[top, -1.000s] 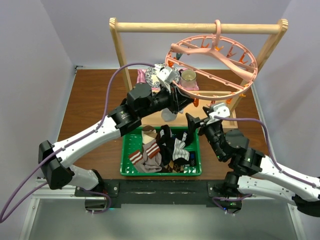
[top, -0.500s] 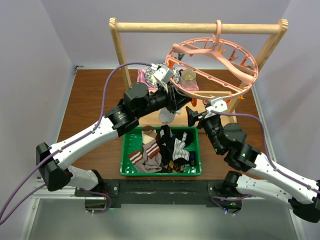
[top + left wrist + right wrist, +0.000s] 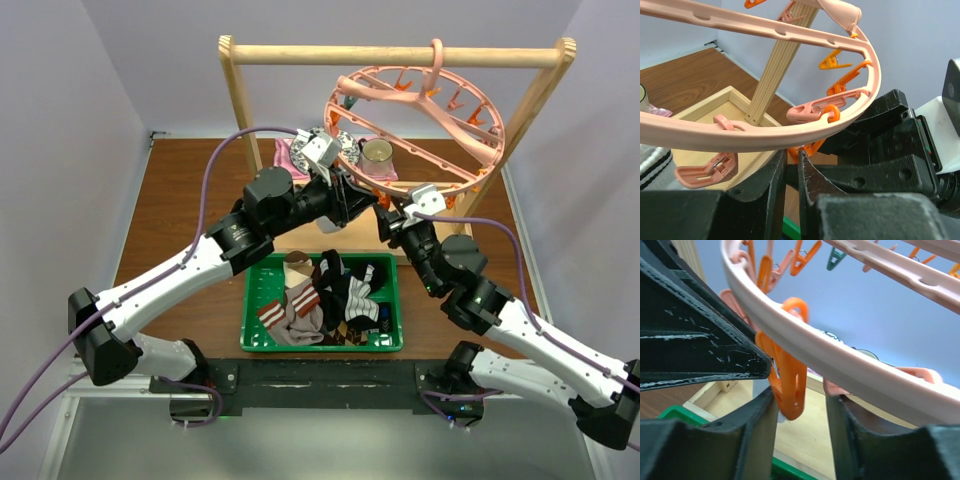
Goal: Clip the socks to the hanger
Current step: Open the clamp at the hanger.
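Note:
The pink round hanger [image 3: 455, 120] hangs tilted from the wooden rack. My left gripper [image 3: 352, 205] is under its near rim, shut on an orange clip. In the left wrist view the narrow jaws [image 3: 791, 152] touch the orange clip [image 3: 812, 147] under the rim [image 3: 765, 137]. My right gripper [image 3: 388, 222] is open, and the same orange clip [image 3: 787, 385] hangs between its fingers [image 3: 800, 405] without being squeezed. More socks [image 3: 320, 300], striped brown and black patterned, lie in the green basket [image 3: 250, 300].
The light wooden rack [image 3: 400, 55] stands at the back over a wooden base. A pink cloth [image 3: 288, 155] and a round tin [image 3: 377, 152] sit behind the hanger. Both arms crowd together under the hanger's near rim, above the basket.
My right gripper has moved forward and slightly left until its fingers stand round the orange clip. My left gripper has stayed shut under the rim. The hanger has tilted and swung left.

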`<action>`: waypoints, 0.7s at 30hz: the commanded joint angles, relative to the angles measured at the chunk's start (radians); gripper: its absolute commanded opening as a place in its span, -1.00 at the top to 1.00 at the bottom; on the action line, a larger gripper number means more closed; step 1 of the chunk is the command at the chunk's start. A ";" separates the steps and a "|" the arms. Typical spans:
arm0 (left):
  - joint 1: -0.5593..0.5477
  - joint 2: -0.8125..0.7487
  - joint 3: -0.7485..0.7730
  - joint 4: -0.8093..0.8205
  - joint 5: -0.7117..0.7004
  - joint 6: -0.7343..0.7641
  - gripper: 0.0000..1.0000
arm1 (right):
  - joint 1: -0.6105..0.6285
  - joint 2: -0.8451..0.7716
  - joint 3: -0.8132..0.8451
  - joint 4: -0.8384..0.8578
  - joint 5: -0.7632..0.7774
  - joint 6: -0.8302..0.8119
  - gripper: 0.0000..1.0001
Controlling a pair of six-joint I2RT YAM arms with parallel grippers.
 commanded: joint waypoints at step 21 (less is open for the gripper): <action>0.005 -0.055 -0.021 0.042 0.045 -0.030 -0.51 | -0.033 0.002 0.058 0.023 -0.122 0.066 0.86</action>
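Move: The orange clamp hanging from the rim is at both hands. It lies about 1 cm ahead and 1 cm left of the right hand, 1 cm above; from the left hand it is about 1 cm ahead, 1 cm right and 1 cm lower. From the right hand, a right-hand pink clamp hangs some 3 cm ahead, 2 cm right and 2 cm up. From the left hand, another pink clamp hangs about 6 cm ahead, 1 cm left, level in height. Around the lower end of the orange clamp the right fingers close until they pinch it from both sides and keep squeezing, while that hand eases about 1 cm left and turns some 5 degrees counter-clockwise. The left fingers, nearly shut at the same clamp, then spread wide and let go, that hand easing back about 1 cm and slightly up. ##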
